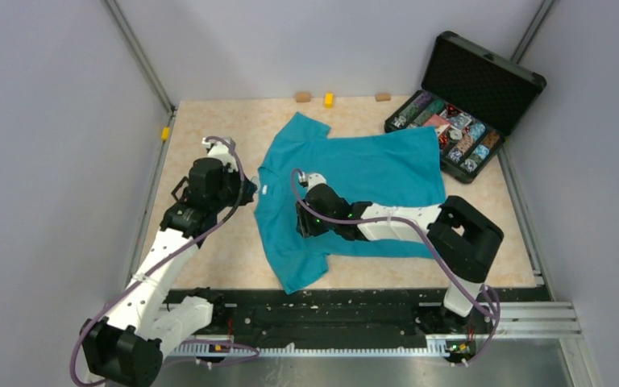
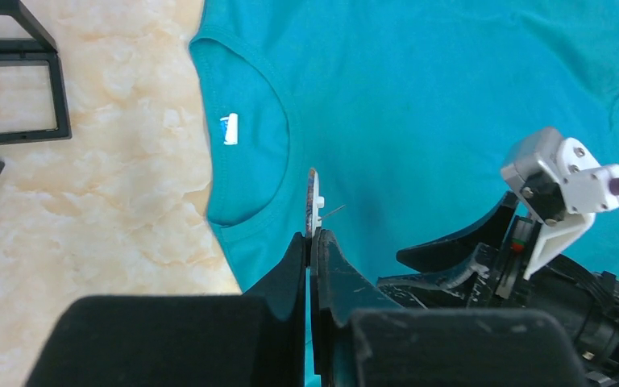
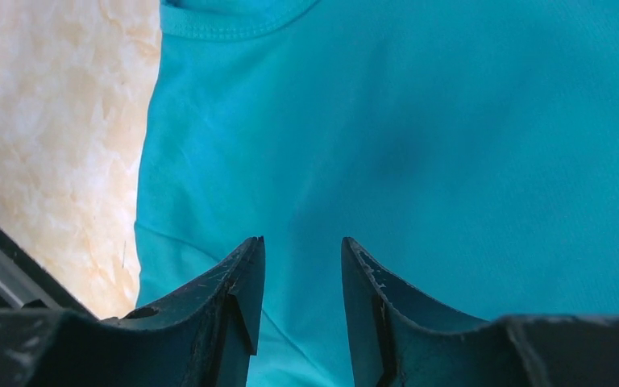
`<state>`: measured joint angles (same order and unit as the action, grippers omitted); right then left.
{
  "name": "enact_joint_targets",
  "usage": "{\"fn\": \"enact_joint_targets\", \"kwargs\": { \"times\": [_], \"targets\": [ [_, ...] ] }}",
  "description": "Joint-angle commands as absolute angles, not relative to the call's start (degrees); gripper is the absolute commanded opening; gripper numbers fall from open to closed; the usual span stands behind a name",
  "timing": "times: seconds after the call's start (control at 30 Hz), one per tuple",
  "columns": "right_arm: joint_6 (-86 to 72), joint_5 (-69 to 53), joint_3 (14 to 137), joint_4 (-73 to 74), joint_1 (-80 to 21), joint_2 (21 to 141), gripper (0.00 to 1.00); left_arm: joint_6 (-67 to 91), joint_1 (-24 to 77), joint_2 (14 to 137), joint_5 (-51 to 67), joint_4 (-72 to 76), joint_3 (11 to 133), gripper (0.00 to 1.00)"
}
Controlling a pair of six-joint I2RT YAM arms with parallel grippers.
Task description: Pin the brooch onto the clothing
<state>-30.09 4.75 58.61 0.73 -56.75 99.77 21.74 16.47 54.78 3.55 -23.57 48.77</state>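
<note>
The teal T-shirt (image 1: 371,173) lies flat on the table, collar to the left, with its white label (image 2: 230,129) showing. My left gripper (image 2: 314,235) is shut on the brooch (image 2: 313,197), which I see edge-on as a thin plate with a pin sticking out to the right. It hangs at the left edge of the collar. In the top view the left gripper (image 1: 246,192) is at the collar and the brooch shows as a small pale disc at its fingertips. My right gripper (image 3: 302,242) is open and empty, low over the chest fabric (image 3: 419,145), close beside the left one (image 1: 300,224).
An open black case (image 1: 451,133) of multicoloured trinkets stands at the back right. Small blocks (image 1: 329,99) lie along the back edge and a yellow piece (image 1: 164,133) lies at the left edge. Black frames (image 2: 16,89) lie left of the shirt.
</note>
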Motion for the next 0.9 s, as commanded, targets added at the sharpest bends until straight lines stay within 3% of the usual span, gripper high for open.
{"fn": "enact_joint_targets", "kwargs": {
  "times": [0.0, 0.3, 0.67, 0.87],
  "targets": [
    [-30.03, 6.75, 63.91, -0.79, -58.08, 103.54, 0.41, 20.63, 16.26, 53.36, 2.36, -23.47, 49.59, 0.00],
    [-27.35, 14.68, 71.10, 6.14, -61.07, 111.69, 0.38, 20.91, 16.26, 52.38, 3.62, -23.26, 49.21, 0.00],
    [-28.25, 17.90, 72.00, 8.51, -61.87, 112.72, 0.00, 20.73, 16.26, 52.54, 5.64, -22.39, 48.74, 0.00],
    [-29.45, 16.38, 67.95, 3.41, -61.79, 109.57, 0.00, 28.30, 16.58, 54.10, 12.00, -18.68, 43.88, 0.00]
  ]
}}
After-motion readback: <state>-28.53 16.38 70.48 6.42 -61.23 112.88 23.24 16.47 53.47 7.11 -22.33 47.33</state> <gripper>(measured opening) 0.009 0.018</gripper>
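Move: The patch of shirt I want lies just ahead of my open right hand, about 2 cm forward, 3 cm to its left and 4 cm below. The white neck label is some 14 cm ahead and 11 cm left of that hand, and the near sleeve about 10 cm back towards me, straight behind it. From my left hand, which already holds the brooch, the patch is roughly 5 cm back, 8 cm right and 18 cm down. I lower my right hand about 4 cm onto the shirt front beside the neckline, easing some 3 cm left and a little forward, and tilt it about 10 degrees so the fingers drop slightly steeper. Once down, I shut the fingers fully and pinch the cloth between the tips, staying low there. My left hand keeps its grip on the brooch, nearly still above. ##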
